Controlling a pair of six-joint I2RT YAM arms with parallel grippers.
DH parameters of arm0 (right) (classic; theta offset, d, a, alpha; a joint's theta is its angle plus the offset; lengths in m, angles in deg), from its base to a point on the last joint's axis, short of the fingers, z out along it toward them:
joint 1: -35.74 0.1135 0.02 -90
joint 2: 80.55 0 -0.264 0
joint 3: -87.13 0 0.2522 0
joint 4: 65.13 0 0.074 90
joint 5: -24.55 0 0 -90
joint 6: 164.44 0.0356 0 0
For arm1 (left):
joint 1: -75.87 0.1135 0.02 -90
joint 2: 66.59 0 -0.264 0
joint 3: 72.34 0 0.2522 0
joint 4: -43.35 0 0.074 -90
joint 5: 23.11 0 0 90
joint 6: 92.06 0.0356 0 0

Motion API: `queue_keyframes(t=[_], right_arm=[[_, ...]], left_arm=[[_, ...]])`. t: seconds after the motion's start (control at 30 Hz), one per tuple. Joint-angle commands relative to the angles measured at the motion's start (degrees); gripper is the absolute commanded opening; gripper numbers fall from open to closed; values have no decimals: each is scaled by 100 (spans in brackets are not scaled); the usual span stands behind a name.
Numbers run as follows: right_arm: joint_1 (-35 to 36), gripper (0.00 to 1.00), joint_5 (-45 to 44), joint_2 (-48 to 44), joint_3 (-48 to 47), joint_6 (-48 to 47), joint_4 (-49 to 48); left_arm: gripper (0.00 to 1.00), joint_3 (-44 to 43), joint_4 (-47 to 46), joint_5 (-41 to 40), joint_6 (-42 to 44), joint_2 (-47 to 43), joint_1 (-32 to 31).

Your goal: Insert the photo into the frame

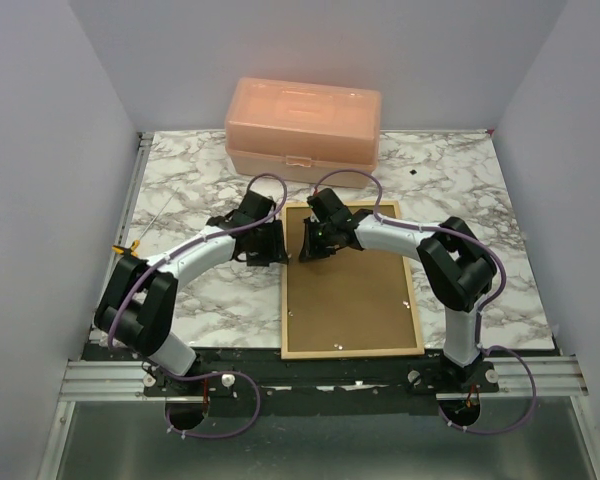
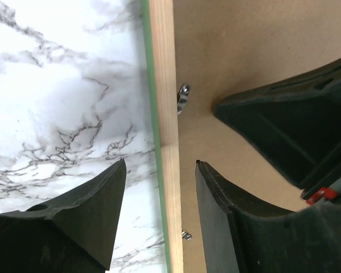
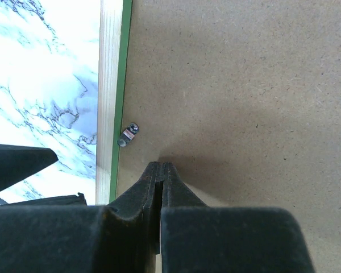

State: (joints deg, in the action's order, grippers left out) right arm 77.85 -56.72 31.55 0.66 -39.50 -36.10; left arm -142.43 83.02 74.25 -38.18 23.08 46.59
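The frame point(image 1: 352, 352) lies face down on the marble table, pale wood rail point(image 2: 166, 114) up with a green edge showing. A brown backing board point(image 1: 350, 290) fills it. The photo is hidden from every view. My left gripper point(image 1: 276, 245) is open and straddles the frame's left rail near the far corner point(image 2: 160, 162), one finger over the table and one over the board, neither touching the rail. My right gripper point(image 1: 313, 243) is shut with nothing in it, its tip point(image 3: 161, 166) down on the backing board just inside that rail.
A peach plastic box point(image 1: 303, 127) stands at the back of the table behind the frame. Small metal clips point(image 3: 128, 135) sit on the board along the rail's inner edge point(image 2: 183, 98). The two grippers are close together.
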Motion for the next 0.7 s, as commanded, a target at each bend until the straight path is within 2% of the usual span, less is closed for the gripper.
queue_keyframes(t=[0.0,0.13,0.3,0.5,0.67], right_arm=[[60,2,-102,207,100,-167,783],[31,12,-152,-276,253,-82,717],[-336,43,-170,-1319,983,62,628],[-1646,72,-255,-3117,2282,102,914],[-2737,85,-716,-4108,2809,-79,1539]], left_arm=[[53,621,-410,527,-273,-312,84],[53,1087,-846,917,-429,-413,93],[51,1406,-1197,1392,-558,-426,81],[51,1781,-1273,1555,-703,-685,56],[51,2113,-1352,1716,-931,-790,-20]])
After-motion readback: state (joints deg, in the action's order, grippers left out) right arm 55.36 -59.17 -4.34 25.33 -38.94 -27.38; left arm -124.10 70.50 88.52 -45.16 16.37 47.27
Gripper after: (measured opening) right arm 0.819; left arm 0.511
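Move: The left hand's next clip, the near one on the frame's left side, lies about 11 cm back, 1 cm right and 4 cm below; the far-left clip is some 2 cm ahead and 2 cm right, also 4 cm down. From the right hand, the far-right clip lies roughly 25 cm right and 4 cm ahead, 1 cm lower, with the near-right clip 26 cm right and 12 cm back; the far-left clip is about 3 cm left and 1 cm ahead. Back along the frame's left rail goes the left hand, about 7 cm, sinking 3 cm early on and then staying level, half-open fingers over the rail, left side dipping some 15 degrees, towards the near-left clip. After a brief hold, the right hand's shut fingertips come free of the backing board and sweep right about 20 cm, rising 6, towards the far-right clip, opening wide and turning clockwise. ##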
